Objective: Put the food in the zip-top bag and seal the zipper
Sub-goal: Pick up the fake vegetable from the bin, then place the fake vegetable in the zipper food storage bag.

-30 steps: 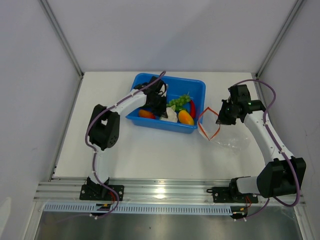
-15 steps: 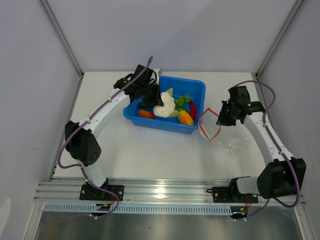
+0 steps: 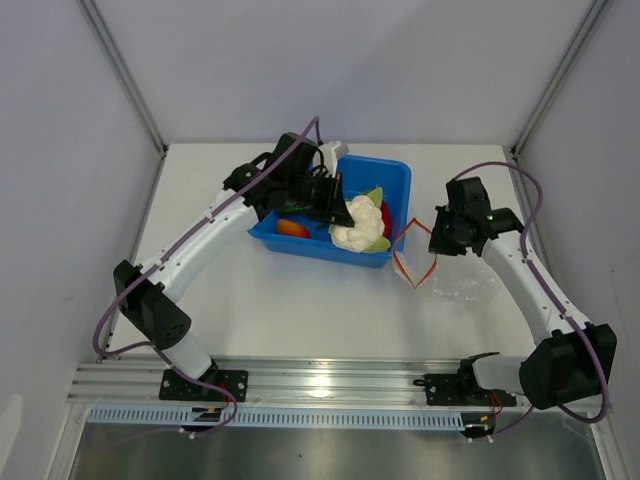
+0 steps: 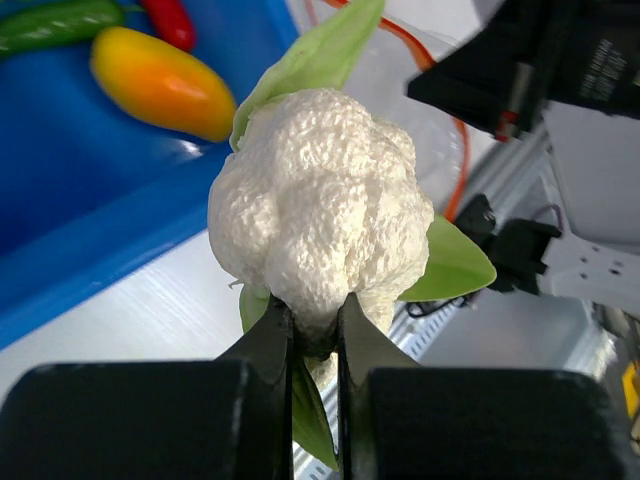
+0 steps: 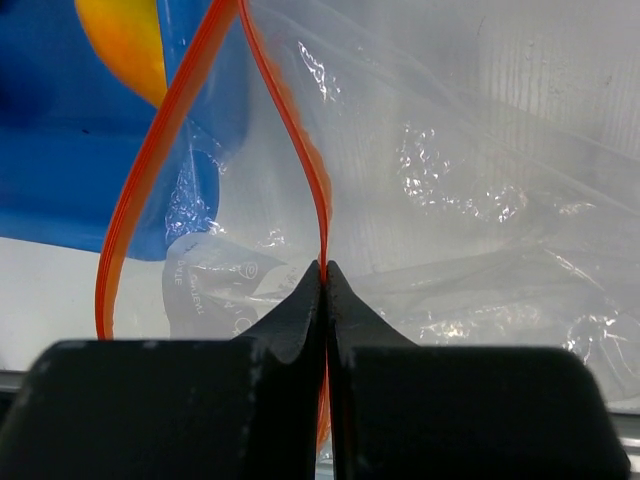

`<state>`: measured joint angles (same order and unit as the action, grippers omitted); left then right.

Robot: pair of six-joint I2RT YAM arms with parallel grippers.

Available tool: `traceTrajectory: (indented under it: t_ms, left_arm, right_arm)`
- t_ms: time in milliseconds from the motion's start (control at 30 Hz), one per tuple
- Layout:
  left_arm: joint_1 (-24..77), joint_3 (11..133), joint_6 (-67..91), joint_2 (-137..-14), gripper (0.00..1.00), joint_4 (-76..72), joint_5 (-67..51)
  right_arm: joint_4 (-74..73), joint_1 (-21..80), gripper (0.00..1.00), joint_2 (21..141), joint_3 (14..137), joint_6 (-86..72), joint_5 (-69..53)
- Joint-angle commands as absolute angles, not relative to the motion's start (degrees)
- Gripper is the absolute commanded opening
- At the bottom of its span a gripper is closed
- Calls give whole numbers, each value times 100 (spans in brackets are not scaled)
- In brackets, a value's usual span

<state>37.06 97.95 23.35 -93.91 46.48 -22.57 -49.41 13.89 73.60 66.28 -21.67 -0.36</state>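
Observation:
My left gripper (image 4: pixel 314 322) is shut on the stem of a white cauliflower (image 4: pixel 318 205) with green leaves. It holds the cauliflower (image 3: pixel 357 229) above the right end of the blue tub (image 3: pixel 390 170), just left of the zip-top bag (image 3: pixel 462 283). My right gripper (image 5: pixel 323 272) is shut on one side of the orange-red zipper (image 5: pixel 152 195), and the bag's mouth (image 3: pixel 413 260) gapes open toward the tub. Still in the tub are a yellow-orange fruit (image 4: pixel 160 85), a red chili (image 4: pixel 172 20), a green cucumber (image 4: pixel 55 24) and an orange fruit (image 3: pixel 292 228).
The blue tub stands at the back middle of the white table (image 3: pixel 300 310). The clear bag (image 5: pixel 480 190) lies crumpled on the table to its right. Grey walls and metal posts close in the sides, and a rail (image 3: pixel 320 380) runs along the near edge.
My left arm has lifted the cauliflower out of the tub and carried it right toward the bag's mouth. My right gripper has barely moved, still pinching the zipper.

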Motion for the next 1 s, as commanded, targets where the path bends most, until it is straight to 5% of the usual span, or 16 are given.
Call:
traceTrajectory:
  t_ms: [0,200,500,967]
  left_arm:
    - [3981,10134,2671,-9149,1,4500,-2891]
    - [4263,10195,3540,-9211,1,4369,-3365]
    - [4307,10256,4403,-9641,1,3674,-3885]
    - [4693,10889,3850,-10335,1,5175,-2489]
  right_arm:
    - [-4869,1599,0,7154,6627,-2338,490]
    - [-4834,2056,0,7040,6539,-2469,1098]
    - [-4535,2136,0,6417,6328,-2654,247]
    - [-4254,2127,0,5731,6548,-3041,-457]
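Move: The left hand already holds the cauliflower by its stem; the bag mouth it is headed for lies about 15 cm to its right, 3 cm back and some 11 cm lower. From that hand the mango is about 6 cm ahead, 7 cm right and 21 cm down. The right hand still pinches one edge of the zipper rim, with the mouth's middle some 5 cm to its left, 2 cm back and 1 cm lower. Left hand carries cauliflower about 10 cm right and back towards bag mouth; right hand raises rim 6 cm. ##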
